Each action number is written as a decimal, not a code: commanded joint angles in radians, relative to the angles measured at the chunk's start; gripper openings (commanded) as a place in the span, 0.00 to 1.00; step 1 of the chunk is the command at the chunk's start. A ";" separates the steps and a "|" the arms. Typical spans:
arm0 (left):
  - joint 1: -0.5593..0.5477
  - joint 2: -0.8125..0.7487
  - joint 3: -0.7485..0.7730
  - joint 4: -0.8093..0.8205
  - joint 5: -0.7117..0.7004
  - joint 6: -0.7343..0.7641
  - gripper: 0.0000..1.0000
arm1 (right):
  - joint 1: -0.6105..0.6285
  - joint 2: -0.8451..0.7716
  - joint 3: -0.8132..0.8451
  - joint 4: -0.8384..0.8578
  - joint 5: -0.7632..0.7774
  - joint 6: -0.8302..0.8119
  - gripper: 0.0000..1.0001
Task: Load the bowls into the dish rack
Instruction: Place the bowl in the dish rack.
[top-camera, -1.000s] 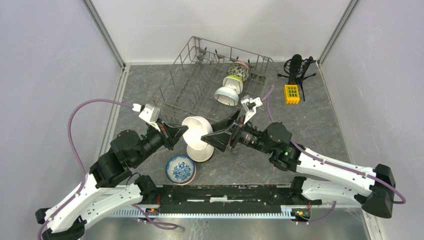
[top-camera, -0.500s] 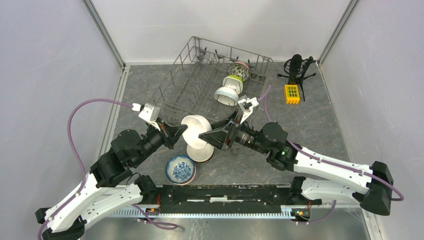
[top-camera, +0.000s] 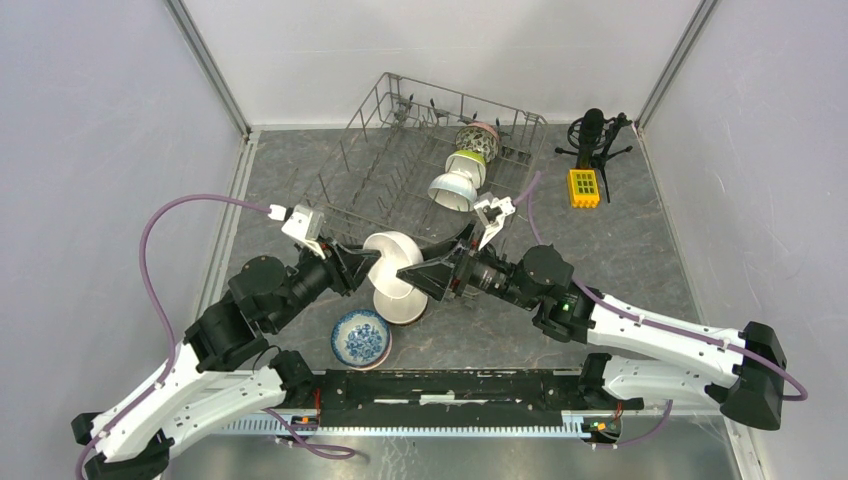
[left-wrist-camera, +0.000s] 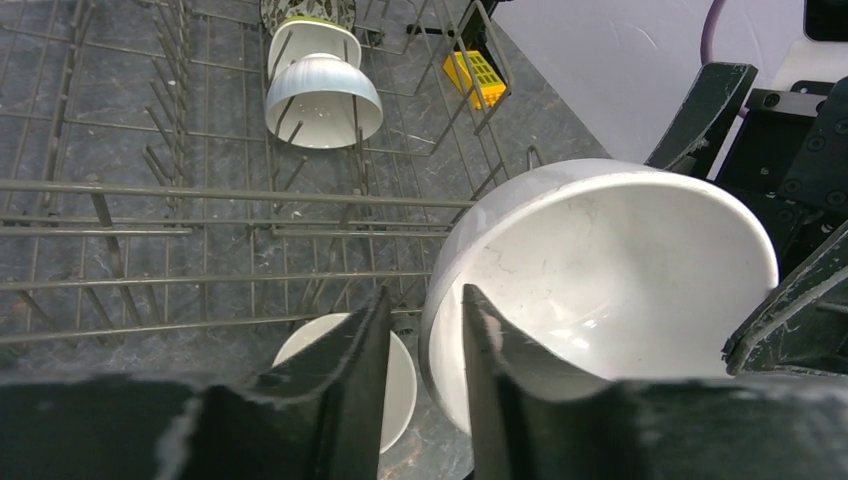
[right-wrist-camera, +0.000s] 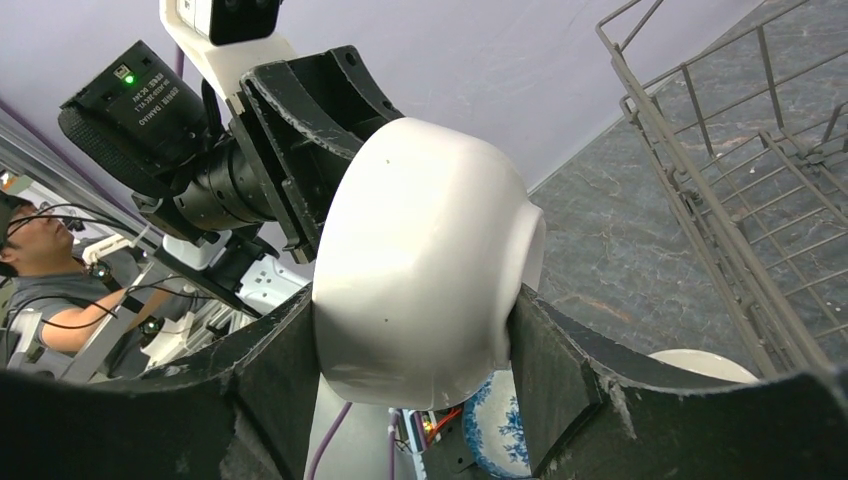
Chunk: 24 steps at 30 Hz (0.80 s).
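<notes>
A plain white bowl (top-camera: 392, 258) hangs tilted in the air between both arms, in front of the dish rack (top-camera: 385, 165). My right gripper (top-camera: 422, 274) is shut on this bowl (right-wrist-camera: 420, 250), one finger pressed to each side of it. My left gripper (left-wrist-camera: 425, 295) is open and straddles the bowl's rim (left-wrist-camera: 600, 270), one finger inside and one outside with a gap. Under it on the table lies a second white bowl (top-camera: 402, 308), with a blue-and-white bowl (top-camera: 360, 338) nearer the bases. Inside the rack lean a white bowl (top-camera: 454, 190), a lime green one (top-camera: 467, 165) and a speckled one (top-camera: 478, 141).
A black microphone on a tripod (top-camera: 592, 135) and a yellow block (top-camera: 583, 187) stand right of the rack. Grey walls close in the table on the left, back and right. The rack's near wire wall (left-wrist-camera: 200, 190) runs just behind the held bowl.
My left gripper's jaws have come apart off the white bowl's rim. My right gripper has closed onto the bowl from the other side and shifted slightly left.
</notes>
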 joint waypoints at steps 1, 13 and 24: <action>0.001 0.008 0.004 0.018 -0.034 0.005 0.45 | 0.007 -0.016 0.070 0.039 0.013 -0.043 0.00; 0.001 0.000 0.035 -0.021 -0.048 -0.004 0.77 | 0.002 -0.017 0.133 -0.062 0.114 -0.168 0.00; 0.001 -0.023 0.084 -0.080 -0.071 0.008 1.00 | -0.066 0.028 0.256 -0.239 0.157 -0.374 0.00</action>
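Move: The right hand already holds the white bowl; its free place in the dish rack lies some 20 cm ahead, 4 cm to the right and about 24 cm lower. The pale blue bowl stands about 6 cm beyond that place and 2 cm farther right; the white bowl on the table is 4 cm ahead and 4 cm left of the right hand, far below. From the left hand, the held bowl's middle is about 4 cm right and 1 cm back, roughly level. Spread the left fingers from a third open to wide open around the held bowl's rim, keeping that hand nearly in place. With the right gripper's hold kept unchanged, carry the bowl off forward about 4 cm and up 2 cm, drifting slightly right, gathering speed towards the rack while the wrist turns clockwise and its fingertips dip, some 10 degrees each. ##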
